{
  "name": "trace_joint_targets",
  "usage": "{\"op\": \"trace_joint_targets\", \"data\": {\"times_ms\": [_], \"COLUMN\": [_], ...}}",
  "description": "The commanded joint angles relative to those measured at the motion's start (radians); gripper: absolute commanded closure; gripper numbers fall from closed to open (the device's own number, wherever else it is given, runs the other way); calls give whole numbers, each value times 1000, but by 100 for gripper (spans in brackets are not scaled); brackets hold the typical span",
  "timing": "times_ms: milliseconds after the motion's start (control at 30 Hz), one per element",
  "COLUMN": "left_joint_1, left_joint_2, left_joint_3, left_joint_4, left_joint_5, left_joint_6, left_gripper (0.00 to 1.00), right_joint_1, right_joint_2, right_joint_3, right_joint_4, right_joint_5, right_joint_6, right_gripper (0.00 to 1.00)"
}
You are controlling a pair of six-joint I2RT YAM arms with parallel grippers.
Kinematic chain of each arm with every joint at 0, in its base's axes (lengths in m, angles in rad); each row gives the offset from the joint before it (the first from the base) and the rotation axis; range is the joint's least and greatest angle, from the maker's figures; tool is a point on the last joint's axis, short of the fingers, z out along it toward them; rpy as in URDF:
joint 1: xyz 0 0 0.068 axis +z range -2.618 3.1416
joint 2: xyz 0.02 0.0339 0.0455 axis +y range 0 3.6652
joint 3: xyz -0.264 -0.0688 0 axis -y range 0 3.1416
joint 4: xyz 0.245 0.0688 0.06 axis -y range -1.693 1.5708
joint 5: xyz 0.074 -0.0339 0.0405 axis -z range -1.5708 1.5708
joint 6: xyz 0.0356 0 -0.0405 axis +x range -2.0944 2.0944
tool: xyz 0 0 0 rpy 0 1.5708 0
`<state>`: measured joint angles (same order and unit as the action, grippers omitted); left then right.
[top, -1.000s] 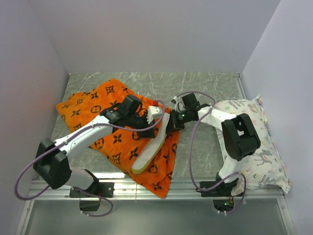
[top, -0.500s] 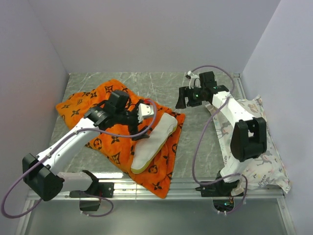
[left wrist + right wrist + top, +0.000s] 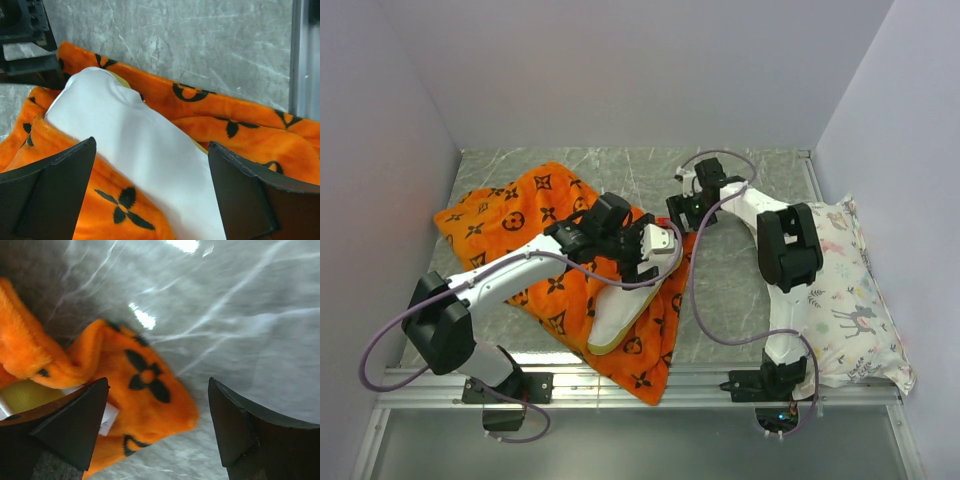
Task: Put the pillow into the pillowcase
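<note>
The orange pillowcase lies spread on the left half of the table. The white pillow, with its yellow band, sticks out of the case's right side toward the near edge. My left gripper hovers open over the pillow's far end. In the left wrist view the pillow and the pillowcase lie below the left gripper, and nothing is held. My right gripper stands open at the case's far right corner. In the right wrist view that pillowcase corner lies between the spread jaws of the right gripper.
A white pillow printed with deer and plants lies along the right wall. Grey marbled tabletop shows between it and the case. A metal rail runs along the near edge. Walls close in on the left, back and right.
Both grippers have gone from shut to open. The right arm swung toward the back and returned to the case's corner. The left gripper pulled back left, then moved right over the pillow's end.
</note>
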<state>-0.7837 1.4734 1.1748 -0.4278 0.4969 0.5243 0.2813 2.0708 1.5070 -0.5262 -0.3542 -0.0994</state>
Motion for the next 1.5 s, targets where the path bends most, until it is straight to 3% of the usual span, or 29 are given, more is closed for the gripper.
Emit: {"op": "trace_joint_targets", "data": {"times_ms": [0,133,167,233,267,367,567,667,700,800,833,1067,1267,1467], "left_joint_1": [-17,-77,-87,-124,-132,-154,-154,-140,-131,-80,-48,115,147,178], "left_joint_2": [13,45,51,80,93,163,289,327,327,320,315,277,223,358], "left_joint_3": [14,-4,-7,-18,-18,-21,-46,-46,-44,-52,-52,-35,-105,-28], "left_joint_4": [56,105,118,173,191,266,373,350,318,278,250,161,185,213], "left_joint_5": [-47,-161,-179,-251,-270,-371,-588,-650,-658,-708,-724,-785,-851,-916], "left_joint_6": [42,82,91,103,105,94,94,94,89,89,95,157,223,146], "left_gripper": [1,1,1,1,1,1,4,45,67,95,99,100,100,100], "right_joint_1": [38,36,38,35,32,22,1,-13,-17,-60,-76,-234,-327,-341], "right_joint_2": [17,60,60,61,63,42,-131,-207,-222,-296,-311,-425,-479,-477], "right_joint_3": [25,36,30,13,9,-10,-148,-217,-247,-313,-327,-363,-341,-338], "right_joint_4": [-75,-167,-175,-198,-207,-235,-213,-222,-227,-242,-256,-366,-460,-465], "right_joint_5": [49,61,51,-4,-29,-122,-204,-187,-175,-117,-108,-72,-57,-40], "right_joint_6": [-25,-37,-43,-46,-45,-28,-8,-26,-32,-57,-65,-172,-246,-253], "right_gripper": [14,28,42,55,76,100,100,100,100,100,100,100,100,100]}}
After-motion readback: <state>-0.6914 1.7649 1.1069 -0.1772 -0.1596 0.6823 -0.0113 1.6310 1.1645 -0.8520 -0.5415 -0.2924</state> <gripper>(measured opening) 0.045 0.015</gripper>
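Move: The left gripper, wide open, is above the pillow; the pillow's far end lies some 7 cm ahead, 2 cm to its right and 12 cm down. The pillow's near end is about 12 cm back, 11 cm left and 14 cm down. The pillowcase's corner lies about 3 cm back and 1 cm left of the open right gripper, roughly 2 cm below it; from that gripper the pillow's far end is some 10 cm back and 6 cm left, 2 cm higher. Draw the right gripper slightly back, shut it on the pillowcase's corner, then drag the corner back to about 12 cm and on to the right some 10 cm, lifting. Meanwhile dip the left gripper right and down, then forward, about 11 cm down in all, fingers tipping steeper; pinch the pillow's far end together with the case's edge, and haul it left and forward, swinging the hand counter-clockwise. ##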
